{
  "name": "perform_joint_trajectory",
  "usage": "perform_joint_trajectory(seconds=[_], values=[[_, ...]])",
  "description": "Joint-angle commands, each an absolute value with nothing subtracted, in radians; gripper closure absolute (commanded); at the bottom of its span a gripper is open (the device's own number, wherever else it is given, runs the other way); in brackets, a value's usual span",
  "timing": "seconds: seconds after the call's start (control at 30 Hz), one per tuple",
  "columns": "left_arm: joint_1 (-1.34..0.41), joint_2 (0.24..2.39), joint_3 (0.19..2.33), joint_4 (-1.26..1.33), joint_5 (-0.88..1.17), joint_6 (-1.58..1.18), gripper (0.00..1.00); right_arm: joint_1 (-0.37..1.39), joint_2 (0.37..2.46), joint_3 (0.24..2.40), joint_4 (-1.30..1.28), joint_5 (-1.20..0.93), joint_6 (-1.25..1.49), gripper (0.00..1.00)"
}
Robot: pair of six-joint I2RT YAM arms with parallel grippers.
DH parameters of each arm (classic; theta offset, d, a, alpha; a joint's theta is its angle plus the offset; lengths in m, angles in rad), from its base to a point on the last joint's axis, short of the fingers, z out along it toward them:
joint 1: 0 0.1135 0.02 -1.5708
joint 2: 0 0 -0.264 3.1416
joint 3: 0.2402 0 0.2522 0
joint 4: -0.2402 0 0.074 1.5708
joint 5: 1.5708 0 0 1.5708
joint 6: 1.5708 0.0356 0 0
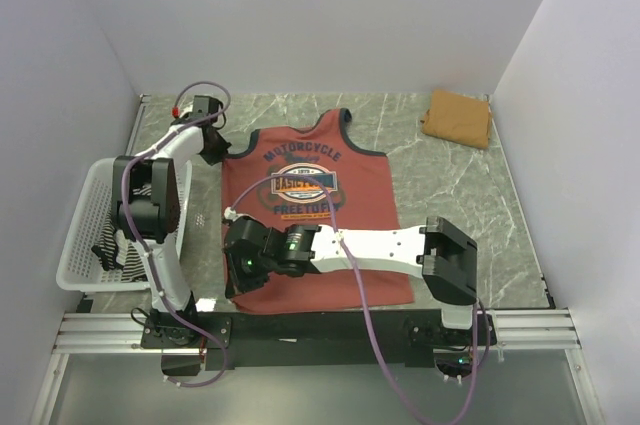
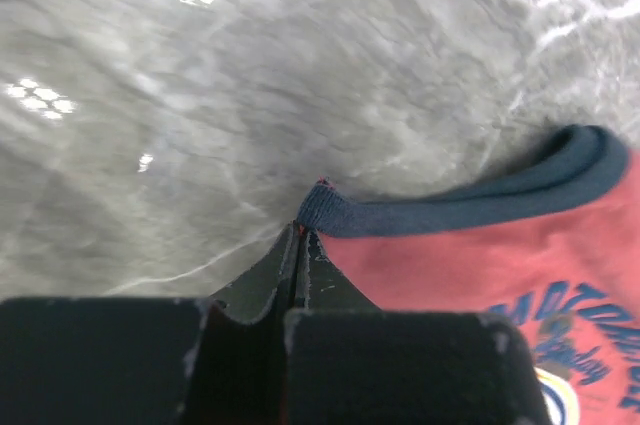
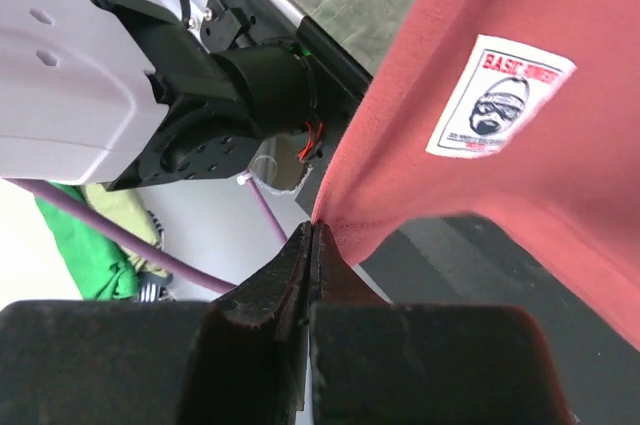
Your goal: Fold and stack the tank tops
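Observation:
The rust-red tank top [image 1: 310, 215], with dark trim and a chest print, lies spread flat in the middle of the table. My left gripper [image 1: 214, 149] is shut on its left underarm corner [image 2: 330, 207], pinching the dark trim; the jaws [image 2: 301, 233] are together on the cloth. My right gripper [image 1: 236, 269] is shut on the near-left hem corner, and that corner [image 3: 335, 215] is lifted off the table. The tan-brown tank top [image 1: 457, 117] lies folded at the back right. The striped tank top [image 1: 118, 245] is bunched inside the basket.
The white mesh basket [image 1: 75, 245] stands at the table's left edge beside the left arm. The left arm's base [image 3: 200, 95] and purple cable [image 3: 270, 220] are close to the left of the lifted hem. White walls enclose the table on three sides.

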State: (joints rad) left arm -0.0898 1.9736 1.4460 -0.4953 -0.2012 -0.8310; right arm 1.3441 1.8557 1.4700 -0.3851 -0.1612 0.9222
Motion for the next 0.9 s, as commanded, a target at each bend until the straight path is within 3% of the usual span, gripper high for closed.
perform_joint_trajectory(seconds=[0.0, 0.23, 0.57, 0.87], values=[[-0.091, 1.901, 1.474, -0.469, -0.236, -0.818, 0.99, 1.361, 1.839, 1.48, -0.365, -0.244, 0.939, 1.0], [-0.142, 1.882, 1.491, -0.449, -0.21, -0.834, 0.99, 1.327, 1.715, 1.329, -0.312, -0.216, 0.954, 1.0], [-0.301, 2.011, 1.66, -0.5, -0.25, -0.862, 0.99, 1.224, 1.416, 0.898, -0.198, -0.166, 1.032, 1.0], [-0.423, 2.108, 1.749, -0.479, -0.264, -0.861, 0.99, 1.213, 1.307, 0.66, -0.109, -0.117, 1.101, 1.0]])
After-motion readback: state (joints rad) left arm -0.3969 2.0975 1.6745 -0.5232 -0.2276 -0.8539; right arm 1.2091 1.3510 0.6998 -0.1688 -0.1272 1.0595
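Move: The left hand, pinching the red tank top's left strap just off the table, heads for the MOTORCYCLE lettering, about 20 cm to its right, level front to back and 3 cm lower; the round logo lies 9 cm nearer than the lettering, the far strap some 10 cm beyond it rightward and 5 cm farther out. The right hand's goal is the hem's middle, about 17 cm right, 1 cm back, 12 cm below; the far hem corner is 35 cm right, level. Both hands keep their pinch on the tank top's left edge, left on the strap and right on the hem corner, and carry it together some 16 cm to the right over the shirt towards its midline, each turning about 15 degrees clockwise. The left arcs up about 5 cm over the shirt, then starts down towards the lettering, while the right sinks about 6 cm over the hem. ##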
